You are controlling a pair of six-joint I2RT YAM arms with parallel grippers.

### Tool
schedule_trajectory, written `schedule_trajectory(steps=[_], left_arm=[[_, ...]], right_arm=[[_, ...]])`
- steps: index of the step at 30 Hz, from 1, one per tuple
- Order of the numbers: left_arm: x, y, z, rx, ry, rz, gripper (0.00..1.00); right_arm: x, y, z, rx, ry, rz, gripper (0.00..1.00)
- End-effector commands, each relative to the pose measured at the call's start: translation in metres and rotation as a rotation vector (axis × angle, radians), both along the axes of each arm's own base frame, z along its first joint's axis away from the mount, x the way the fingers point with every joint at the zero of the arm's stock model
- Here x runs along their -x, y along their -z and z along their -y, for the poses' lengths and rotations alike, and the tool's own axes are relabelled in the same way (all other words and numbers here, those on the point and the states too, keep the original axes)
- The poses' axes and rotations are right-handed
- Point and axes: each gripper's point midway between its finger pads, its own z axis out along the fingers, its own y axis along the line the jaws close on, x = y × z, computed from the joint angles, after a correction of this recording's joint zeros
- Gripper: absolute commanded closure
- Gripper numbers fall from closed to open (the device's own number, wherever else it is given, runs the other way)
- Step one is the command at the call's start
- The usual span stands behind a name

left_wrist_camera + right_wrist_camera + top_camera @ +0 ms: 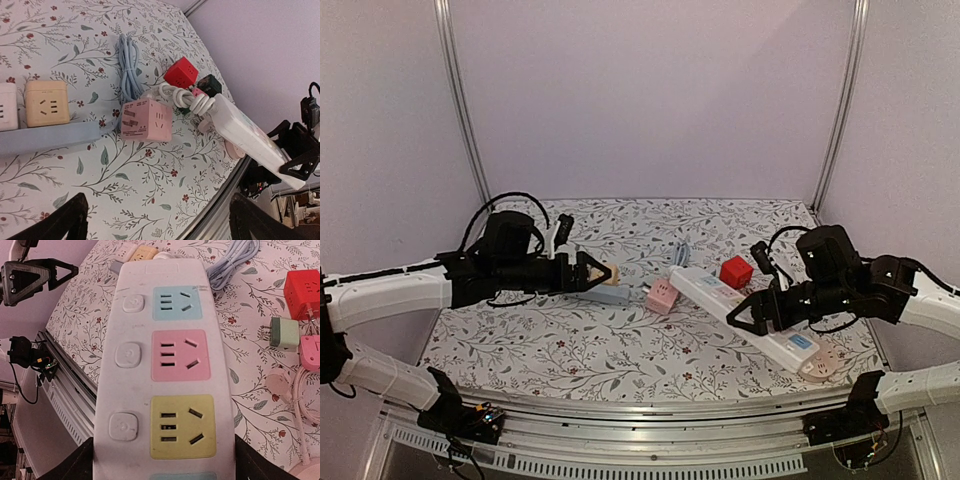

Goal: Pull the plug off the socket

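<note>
A beige cube plug (46, 103) and a white one (7, 107) stand on a pale blue socket strip (50, 137). A pink cube (146, 119) lies at that strip's end. My left gripper (160, 225) is open over bare cloth, short of these; from above its tips (605, 272) sit by the beige cube (611, 271). My right gripper (164, 460) straddles the long white power strip (165, 365), one finger against each long side. The blue, pink and yellow sockets on its face show nothing plugged in. From above, the right gripper (740, 312) is at the white strip's (760, 325) middle.
A red cube (736, 271), a green adapter (283, 332), a small pink plug (311, 352), white cord (187, 98) and a coiled blue cable (129, 67) lie near the white strip. The table's near metal rail (650, 430) and purple walls bound the floral cloth (570, 350).
</note>
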Motion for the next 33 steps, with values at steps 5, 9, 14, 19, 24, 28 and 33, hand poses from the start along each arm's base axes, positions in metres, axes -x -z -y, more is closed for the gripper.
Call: schedule_trajectory(steps=[5,9,14,19,24,28,33], left_arm=[[-0.033,0.024,-0.045,-0.075,-0.173,-0.059,0.02],[-0.055,0.024,-0.061,-0.082,-0.208,-0.051,0.01],[-0.087,0.037,-0.076,-0.114,-0.226,-0.069,0.01],[-0.115,0.058,-0.093,-0.087,-0.269,-0.156,0.01],[-0.124,0.072,-0.11,-0.076,-0.321,-0.171,0.01],[-0.124,0.089,-0.108,-0.001,-0.298,-0.22,0.01],[-0.125,0.112,-0.122,0.016,-0.328,-0.271,0.01]], right_arm=[[-0.024,0.03,-0.014,0.172,0.013,0.082,0.33],[-0.034,0.066,-0.006,0.29,0.087,0.043,0.33],[-0.044,0.083,0.004,0.353,0.167,0.035,0.31],[-0.05,0.087,0.016,0.383,0.246,0.046,0.28],[-0.056,0.092,0.021,0.39,0.3,0.028,0.28],[-0.062,0.101,0.024,0.413,0.326,0.003,0.28],[-0.067,0.11,0.033,0.427,0.372,-0.039,0.28]])
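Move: The white plug on the blue-grey block lies about 11 cm ahead of the left hand, 6 cm to its left and 13 cm below. The tan plug is some 10 cm ahead, 1 cm left; the pink cube 6 cm ahead, 11 cm right. The right hand holds the long white socket strip. The table spot it lowers towards is about 5 cm ahead, 3 cm right, 18 cm below; the red plug is 19 cm ahead, 4 cm right. Forward and left, sinking as it goes, the open left hand travels roughly 19 cm in all to come close over the white plug, turning some 20 degrees counter-clockwise; a touch can't be made out. The right hand keeps its grip on the white strip and lowers it about 11 cm towards the table, easing forward and rolling its left side down. ##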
